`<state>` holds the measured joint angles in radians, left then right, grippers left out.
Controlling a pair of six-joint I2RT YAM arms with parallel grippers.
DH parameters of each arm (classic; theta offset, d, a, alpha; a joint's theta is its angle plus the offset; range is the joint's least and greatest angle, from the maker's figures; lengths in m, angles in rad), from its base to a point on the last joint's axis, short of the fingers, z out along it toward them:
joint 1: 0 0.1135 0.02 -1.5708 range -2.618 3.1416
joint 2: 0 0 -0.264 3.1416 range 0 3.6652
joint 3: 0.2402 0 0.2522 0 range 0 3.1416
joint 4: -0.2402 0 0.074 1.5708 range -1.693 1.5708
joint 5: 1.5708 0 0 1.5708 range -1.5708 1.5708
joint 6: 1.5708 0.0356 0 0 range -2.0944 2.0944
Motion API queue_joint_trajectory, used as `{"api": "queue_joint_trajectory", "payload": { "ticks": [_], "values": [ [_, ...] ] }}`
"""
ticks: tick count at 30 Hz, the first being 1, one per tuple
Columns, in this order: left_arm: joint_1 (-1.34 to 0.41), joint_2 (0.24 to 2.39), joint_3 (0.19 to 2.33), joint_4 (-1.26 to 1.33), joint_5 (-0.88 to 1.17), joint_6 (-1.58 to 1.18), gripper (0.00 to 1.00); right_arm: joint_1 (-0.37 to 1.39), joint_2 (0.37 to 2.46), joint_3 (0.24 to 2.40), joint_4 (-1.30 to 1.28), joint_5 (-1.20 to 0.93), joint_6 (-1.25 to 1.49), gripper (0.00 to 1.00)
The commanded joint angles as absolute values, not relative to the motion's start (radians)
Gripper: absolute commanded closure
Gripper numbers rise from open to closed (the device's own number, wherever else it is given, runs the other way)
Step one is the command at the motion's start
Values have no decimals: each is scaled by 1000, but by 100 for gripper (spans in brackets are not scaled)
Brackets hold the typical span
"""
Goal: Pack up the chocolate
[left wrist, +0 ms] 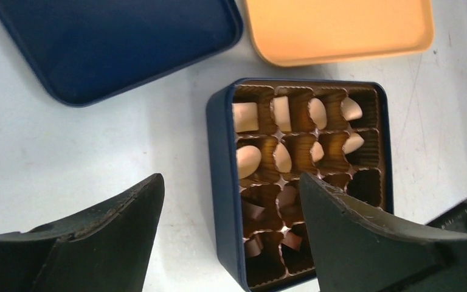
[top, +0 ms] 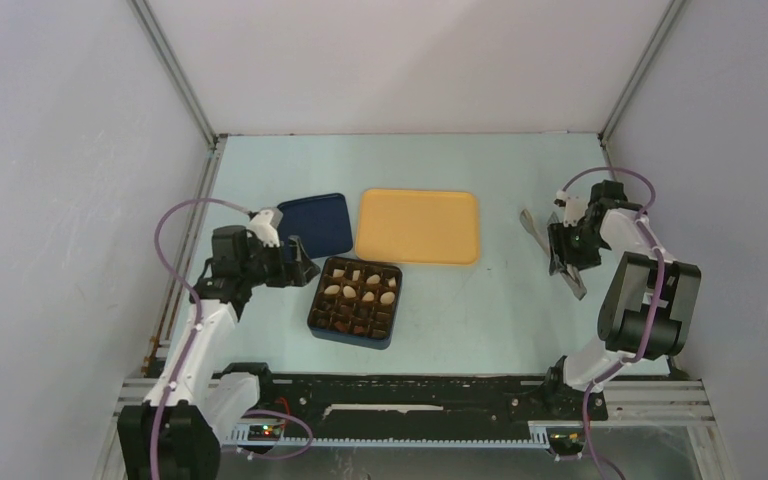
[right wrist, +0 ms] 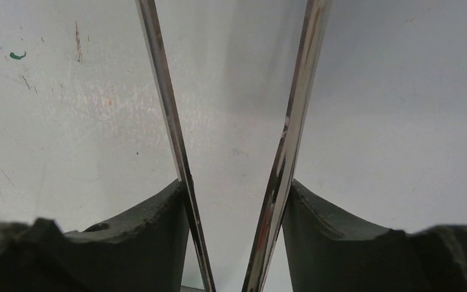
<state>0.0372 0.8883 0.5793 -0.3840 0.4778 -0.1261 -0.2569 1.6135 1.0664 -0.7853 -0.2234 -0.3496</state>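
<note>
The dark blue box [top: 315,318] holds the chocolate in a brown gridded insert. Cream-white pieces [left wrist: 249,159] fill its far rows and dark brown pieces [left wrist: 289,196] lie in the near ones. My left gripper [top: 300,262] hangs open over the box's left wall [left wrist: 222,182], one finger outside it and one above the insert, holding nothing. At the table's right side my right gripper [top: 565,250] presses both fingers against the two spread arms of metal tongs [right wrist: 164,103], low over the bare table. The tongs' far end [top: 532,225] sticks out past the gripper.
The box's dark blue lid [top: 315,225] lies upside down behind the left gripper. An orange-yellow tray [top: 418,226] lies beside it, behind the box. Grey walls close in the table on the left, right and back.
</note>
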Motion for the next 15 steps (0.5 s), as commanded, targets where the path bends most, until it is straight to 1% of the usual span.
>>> {"api": "queue_joint_trajectory", "payload": {
  "ticks": [1, 2, 3, 4, 5, 7, 8, 10, 13, 15],
  "values": [
    [-39, 932, 683, -394, 488, -84, 15, -268, 1565, 1069, -779, -222, -350, 44],
    [-52, 937, 690, -396, 483, -79, 14, -270, 1559, 1069, -783, -221, -350, 41],
    [-61, 941, 694, -397, 479, -74, 14, -271, 1554, 1069, -786, -221, -351, 31],
    [-67, 941, 697, -399, 474, -69, 14, -271, 1548, 1069, -788, -221, -351, 26],
    [-70, 941, 698, -401, 470, -65, 13, -272, 1543, 1069, -789, -219, -350, 23],
    [-71, 935, 694, -403, 462, -59, 13, -272, 1532, 1069, -791, -220, -347, 22],
    [-72, 931, 691, -404, 452, -52, 12, -272, 1526, 1069, -791, -222, -344, 17],
    [-71, 914, 688, -408, 427, -39, 12, -269, 1510, 1069, -793, -233, -338, 15],
    [-71, 884, 685, -417, 380, 10, 11, -243, 1469, 1069, -795, -294, -342, 2],
    [-71, 884, 696, -440, 357, 72, 10, -190, 1425, 1069, -798, -362, -368, 1]
  ]
}}
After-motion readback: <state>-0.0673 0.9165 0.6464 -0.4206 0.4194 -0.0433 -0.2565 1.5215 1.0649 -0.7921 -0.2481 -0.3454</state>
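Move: Between the right hand's fingers are the tongs, their middle about 4 cm ahead and 1 cm left of that hand at about its height; the empty yellow tray is some 38 cm left of this hand and 11 cm ahead. From the left hand, the chocolate box lies roughly 9 cm right, 7 cm back and 8 cm below, the blue lid about 11 cm ahead and 1 cm left, and the yellow tray 26 cm right and 11 cm ahead, both some 11 cm lower. Opening from their hold on the tongs to nearly full width, the right fingers let the legs go, and the hand then rises about 2.5 cm almost straight up off them. Near the box, the empty left hand, fingers still wide, slips about 2.5 cm right, then eases 1 cm back left, rising slightly and turning a few degrees clockwise. ##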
